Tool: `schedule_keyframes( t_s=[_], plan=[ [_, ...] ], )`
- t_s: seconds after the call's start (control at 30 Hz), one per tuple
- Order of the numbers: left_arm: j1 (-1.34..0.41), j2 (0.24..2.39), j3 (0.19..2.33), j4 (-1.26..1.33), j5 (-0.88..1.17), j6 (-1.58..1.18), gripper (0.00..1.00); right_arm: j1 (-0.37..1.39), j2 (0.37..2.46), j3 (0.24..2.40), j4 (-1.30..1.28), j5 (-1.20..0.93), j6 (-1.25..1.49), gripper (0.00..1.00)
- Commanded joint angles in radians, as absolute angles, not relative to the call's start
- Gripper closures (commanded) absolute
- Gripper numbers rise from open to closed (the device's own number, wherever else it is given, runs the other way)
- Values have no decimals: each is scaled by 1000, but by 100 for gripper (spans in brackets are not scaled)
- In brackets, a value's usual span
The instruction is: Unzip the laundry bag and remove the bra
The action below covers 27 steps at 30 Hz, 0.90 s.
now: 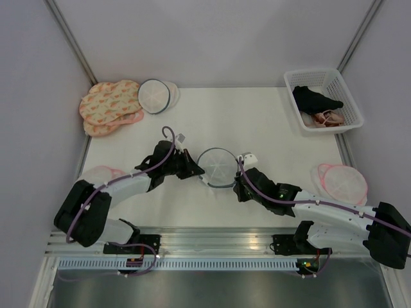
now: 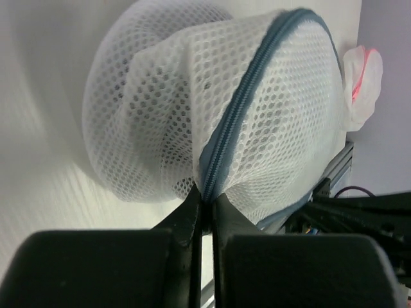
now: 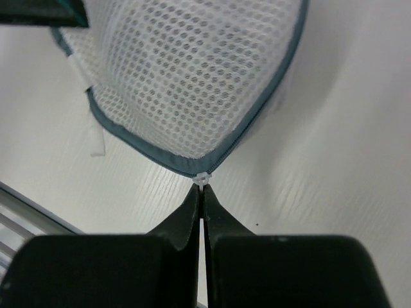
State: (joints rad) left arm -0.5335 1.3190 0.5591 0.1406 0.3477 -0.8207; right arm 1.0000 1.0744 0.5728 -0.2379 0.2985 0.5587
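The laundry bag [image 1: 217, 165], white mesh with a grey rim, stands on the table between my two arms. My left gripper [image 1: 196, 172] is shut on the bag's grey zipper seam [image 2: 244, 109]; the mesh [image 2: 160, 115] bulges just beyond the closed left gripper [image 2: 207, 200]. My right gripper [image 1: 236, 186] is at the bag's other side. In the right wrist view the right gripper [image 3: 202, 187] is shut on the small white zipper pull [image 3: 201, 178] at the edge of the bag [image 3: 186, 77]. The black bra [image 1: 316, 99] lies in the white basket [image 1: 324, 74]. Nothing dark shows through the mesh.
A pink-beige garment [image 1: 327, 119] lies in the basket beside the bra. Flat pink-beige patterned pads [image 1: 109, 106] and a round white mesh bag sit at the back left. Pink bags lie at the right [image 1: 342, 181] and left [image 1: 103, 174]. A metal rail [image 1: 212, 237] runs along the near edge.
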Motion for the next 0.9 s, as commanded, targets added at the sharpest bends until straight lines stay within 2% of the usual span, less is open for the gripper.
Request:
schedule_keyframes(
  t_s=[0.0, 0.07, 0.1, 0.17, 0.2, 0.23, 0.27, 0.47, 0.67, 0.87],
  plan=[
    [-477, 1448, 685, 290, 376, -755, 98, 996, 1060, 549, -200, 167, 523, 100],
    [-457, 1502, 730, 302, 400, -762, 96, 996, 1072, 543, -160, 124, 525, 100],
    [-451, 1535, 754, 345, 413, -767, 75, 997, 1078, 542, -147, 100, 528, 100],
    [-446, 1551, 768, 362, 408, -798, 39, 999, 1088, 540, -123, 92, 531, 99],
    [-446, 1545, 773, 359, 407, -804, 27, 997, 1095, 541, -114, 92, 529, 100],
    [-446, 1534, 767, 357, 399, -817, 8, 997, 1100, 541, -106, 94, 531, 100],
    [-448, 1522, 756, 354, 382, -827, 1, 999, 1103, 543, -85, 94, 532, 99],
    [-462, 1290, 541, 316, 333, -910, 0, 996, 1158, 571, -8, 68, 519, 100],
    [-561, 1086, 404, 337, 319, -977, 0, 997, 1219, 606, 75, 5, 491, 100],
    [-653, 1110, 356, 425, 296, -1043, 0, 997, 1178, 598, 133, -61, 497, 100]
  ],
)
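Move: The left fingers still pinch the laundry bag's zipped rim at its left side; the bag's middle is about 3 cm ahead of this hand, 5 cm to its right and some 4 cm lower. The rim's white tab sits roughly 3 cm back and 1 cm right. From the right hand, still holding the near right corner, the bag's middle is about 6 cm ahead, 7 cm left and 4 cm down, the white tab 11 cm left and 1 cm ahead. The left fingers keep their pinch as the hand pushes forward along the bag's left side, then open wide and let go of the rim while it runs on to about 7 cm; the hand then draws back past its start and rises some 4 cm. The right hand keeps its corner pinched and carries it about 7 cm left and slightly back, turning counter-clockwise by some 15 degrees. ##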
